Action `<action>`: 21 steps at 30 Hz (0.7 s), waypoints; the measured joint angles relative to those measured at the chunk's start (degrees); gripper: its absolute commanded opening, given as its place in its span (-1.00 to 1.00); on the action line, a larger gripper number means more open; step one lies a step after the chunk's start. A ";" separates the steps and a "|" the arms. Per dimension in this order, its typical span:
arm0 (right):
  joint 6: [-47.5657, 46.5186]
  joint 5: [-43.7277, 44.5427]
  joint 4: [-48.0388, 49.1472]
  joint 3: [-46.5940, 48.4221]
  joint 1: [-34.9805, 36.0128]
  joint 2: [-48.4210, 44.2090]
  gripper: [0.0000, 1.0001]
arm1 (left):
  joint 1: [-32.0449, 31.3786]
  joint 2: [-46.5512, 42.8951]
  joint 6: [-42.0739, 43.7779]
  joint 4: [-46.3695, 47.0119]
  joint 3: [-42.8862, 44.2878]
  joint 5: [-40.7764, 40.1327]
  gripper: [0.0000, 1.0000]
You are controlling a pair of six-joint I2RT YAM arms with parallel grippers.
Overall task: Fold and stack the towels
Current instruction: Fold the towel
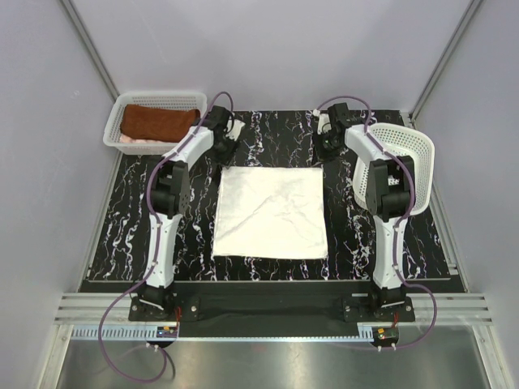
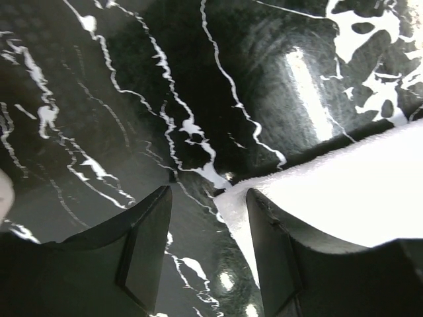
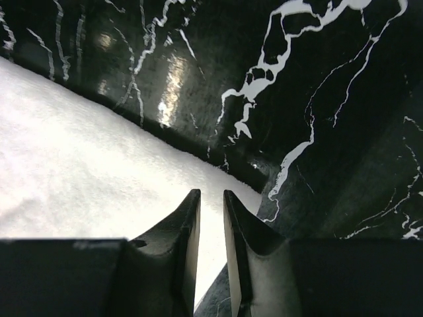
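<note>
A white towel (image 1: 272, 212) lies spread flat and square in the middle of the black marble table (image 1: 130, 211). My left gripper (image 1: 229, 146) hovers at the towel's far left corner. In the left wrist view the left gripper (image 2: 209, 191) is open, and the towel's corner (image 2: 344, 191) lies by the right finger, not pinched. My right gripper (image 1: 327, 146) is at the far right corner. Its jaws (image 3: 211, 193) stand a narrow gap apart over the towel (image 3: 86, 158). A rust-brown towel (image 1: 158, 123) lies folded on a pale pink one (image 1: 130, 140).
The two folded towels sit in a white mesh basket (image 1: 154, 99) at the far left corner of the table. A second white mesh basket (image 1: 405, 150) stands upright at the right edge, behind the right arm. Grey walls close in the sides.
</note>
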 measured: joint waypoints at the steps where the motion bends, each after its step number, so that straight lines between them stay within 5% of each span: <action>1: -0.26 0.00 -0.02 0.24 -0.15 0.52 -0.46 | 0.07 0.07 0.22 -0.09 0.24 -0.50 0.08; 10: -2.27 -0.61 -1.44 2.89 -1.53 6.01 -0.35 | 0.35 1.46 1.40 -0.11 1.92 -4.42 0.07; 21: -9.29 -5.11 -5.18 6.78 -2.10 7.50 0.05 | 0.94 2.95 3.78 -0.94 4.68 -1.70 0.11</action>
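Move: The white towel's far right corner lies roughly 3 cm right of the right hand, 1 cm ahead and 3 cm below; the empty basket's middle is some 23 cm to that hand's right and about level with it. The towel's far left corner is right at the left hand, about 1 cm right, level fore and aft, 1 cm below. The basket with the brown towel sits some 21 cm left of the left hand and 12 cm ahead. The towel's two far corners are worked from above: the right hand sinks nearly 4 cm onto the cloth by the right corner, edges right and about 1 cm forward, then rises slightly as its fingers spread to about twice their gap. The left hand, its right finger still on the left corner, slides about 2 cm forward along the table and a little left. ##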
